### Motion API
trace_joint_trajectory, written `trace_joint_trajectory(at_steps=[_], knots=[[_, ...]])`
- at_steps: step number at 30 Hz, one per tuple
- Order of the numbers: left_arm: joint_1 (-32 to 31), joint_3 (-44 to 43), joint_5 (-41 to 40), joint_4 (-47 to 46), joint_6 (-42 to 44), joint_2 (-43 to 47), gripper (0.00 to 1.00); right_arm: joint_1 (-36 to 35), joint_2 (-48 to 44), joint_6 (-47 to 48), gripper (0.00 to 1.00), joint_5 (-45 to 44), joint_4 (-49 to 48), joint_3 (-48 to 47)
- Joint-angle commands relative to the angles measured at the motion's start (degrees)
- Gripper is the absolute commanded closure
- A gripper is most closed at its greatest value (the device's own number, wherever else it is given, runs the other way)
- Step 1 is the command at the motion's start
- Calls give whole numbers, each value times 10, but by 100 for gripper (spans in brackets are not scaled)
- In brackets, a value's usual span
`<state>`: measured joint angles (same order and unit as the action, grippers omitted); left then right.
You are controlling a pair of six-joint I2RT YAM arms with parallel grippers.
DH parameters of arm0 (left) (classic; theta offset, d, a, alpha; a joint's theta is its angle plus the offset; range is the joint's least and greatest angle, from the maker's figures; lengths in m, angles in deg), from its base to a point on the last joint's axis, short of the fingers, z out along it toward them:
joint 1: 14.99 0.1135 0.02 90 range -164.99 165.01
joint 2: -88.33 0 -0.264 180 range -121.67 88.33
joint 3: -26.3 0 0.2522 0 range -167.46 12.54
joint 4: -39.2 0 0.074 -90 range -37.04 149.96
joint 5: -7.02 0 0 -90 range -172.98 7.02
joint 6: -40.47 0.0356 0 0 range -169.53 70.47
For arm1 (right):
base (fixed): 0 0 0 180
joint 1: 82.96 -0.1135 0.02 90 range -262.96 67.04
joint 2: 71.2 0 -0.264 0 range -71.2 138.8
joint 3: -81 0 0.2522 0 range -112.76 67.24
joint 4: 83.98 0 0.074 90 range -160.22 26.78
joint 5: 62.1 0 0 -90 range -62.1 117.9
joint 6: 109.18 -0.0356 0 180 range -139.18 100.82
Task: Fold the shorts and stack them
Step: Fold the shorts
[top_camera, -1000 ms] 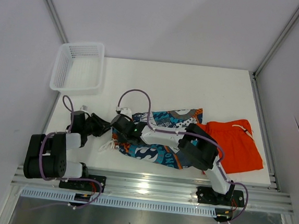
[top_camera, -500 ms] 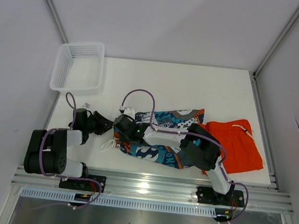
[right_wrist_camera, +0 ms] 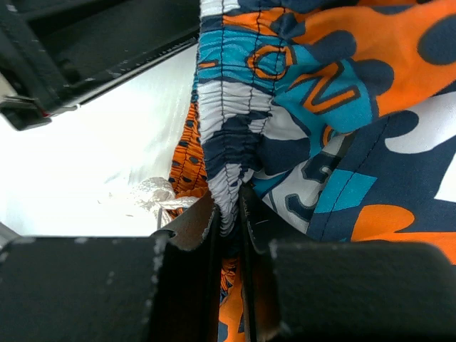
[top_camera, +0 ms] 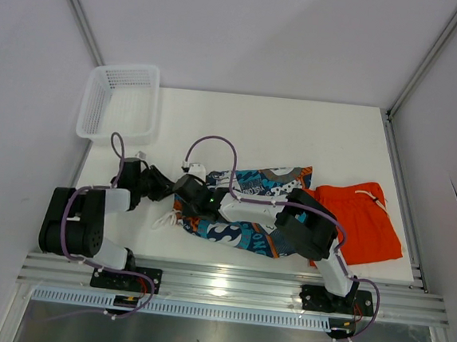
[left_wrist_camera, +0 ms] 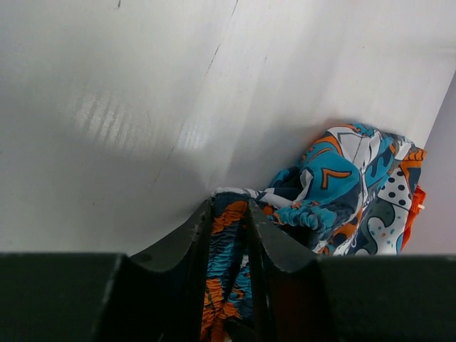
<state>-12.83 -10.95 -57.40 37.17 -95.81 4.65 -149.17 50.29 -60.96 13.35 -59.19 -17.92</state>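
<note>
The patterned shorts [top_camera: 235,236] lie bunched at the table's near middle, partly under my right arm. In the left wrist view my left gripper [left_wrist_camera: 229,208] is closing on their gathered waistband [left_wrist_camera: 226,235], and the rest of the patterned shorts [left_wrist_camera: 342,185] trails away behind it. My right gripper [right_wrist_camera: 228,203] is shut on the same waistband [right_wrist_camera: 224,142], right beside the left gripper [top_camera: 165,189] in the top view. A white drawstring [right_wrist_camera: 153,194] hangs loose beside the right gripper [top_camera: 181,201]. The plain orange shorts [top_camera: 364,219] lie flat to the right, untouched.
A white mesh basket [top_camera: 118,101] stands at the table's far left corner. Metal frame posts [top_camera: 427,56] rise at the back corners. The table's near edge [top_camera: 229,259] runs just in front of the shorts.
My left arm has swung away from the near edge, carrying its gripper closer to the right gripper. The right jaws have tightened on the waistband. The orange shorts have not moved.
</note>
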Motion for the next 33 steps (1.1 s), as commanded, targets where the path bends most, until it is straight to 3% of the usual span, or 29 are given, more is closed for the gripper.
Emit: trace_joint_trajectory(at_steps=[1, 2, 3, 6, 20, 33], knots=[[-15, -20, -36, 36, 28, -10, 72, -5, -34, 5, 88, -3, -26, -1], [-15, -25, -41, 39, 30, -10, 74, -5, -34, 5, 88, -2, -27, -1], [-15, -27, -48, 48, 31, -6, 84, -5, -35, 6, 88, -1, -26, -1], [-45, -38, -81, 66, 30, -2, 100, -4, -35, 5, 88, -4, -24, 0], [-44, -2, -83, 22, 8, 53, 100, -24, -70, 11, 88, 1, -8, 15], [-37, 32, -110, 15, -5, 99, 100, -64, -57, 32, 87, -23, 58, -45]])
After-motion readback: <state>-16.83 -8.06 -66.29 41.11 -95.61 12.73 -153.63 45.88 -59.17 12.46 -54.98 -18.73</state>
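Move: The shorts' gathered waistband has its far corner between the left hand's still parted fingers, about 1 cm ahead, 1 cm right and 1 cm below. From the right hand, already gripping the band nearer the robot, that corner lies some 6 cm ahead, 2 cm left and 1 cm below; the loose white drawstring is roughly 4 cm back and 4 cm left of the right hand. From the left hand, the shorts' body centres 23 cm right and 4 cm back, and the white basket 26 cm ahead and 16 cm left. The waistband's far corner gets pinched as the left fingers shut fully, the left hand rolling about 5 degrees and then easing back a good centimetre. The right hand holds still at first and keeps its pinch, then draws its part of the band back towards the robot and up, some 5 cm in all, away from the left hand. ##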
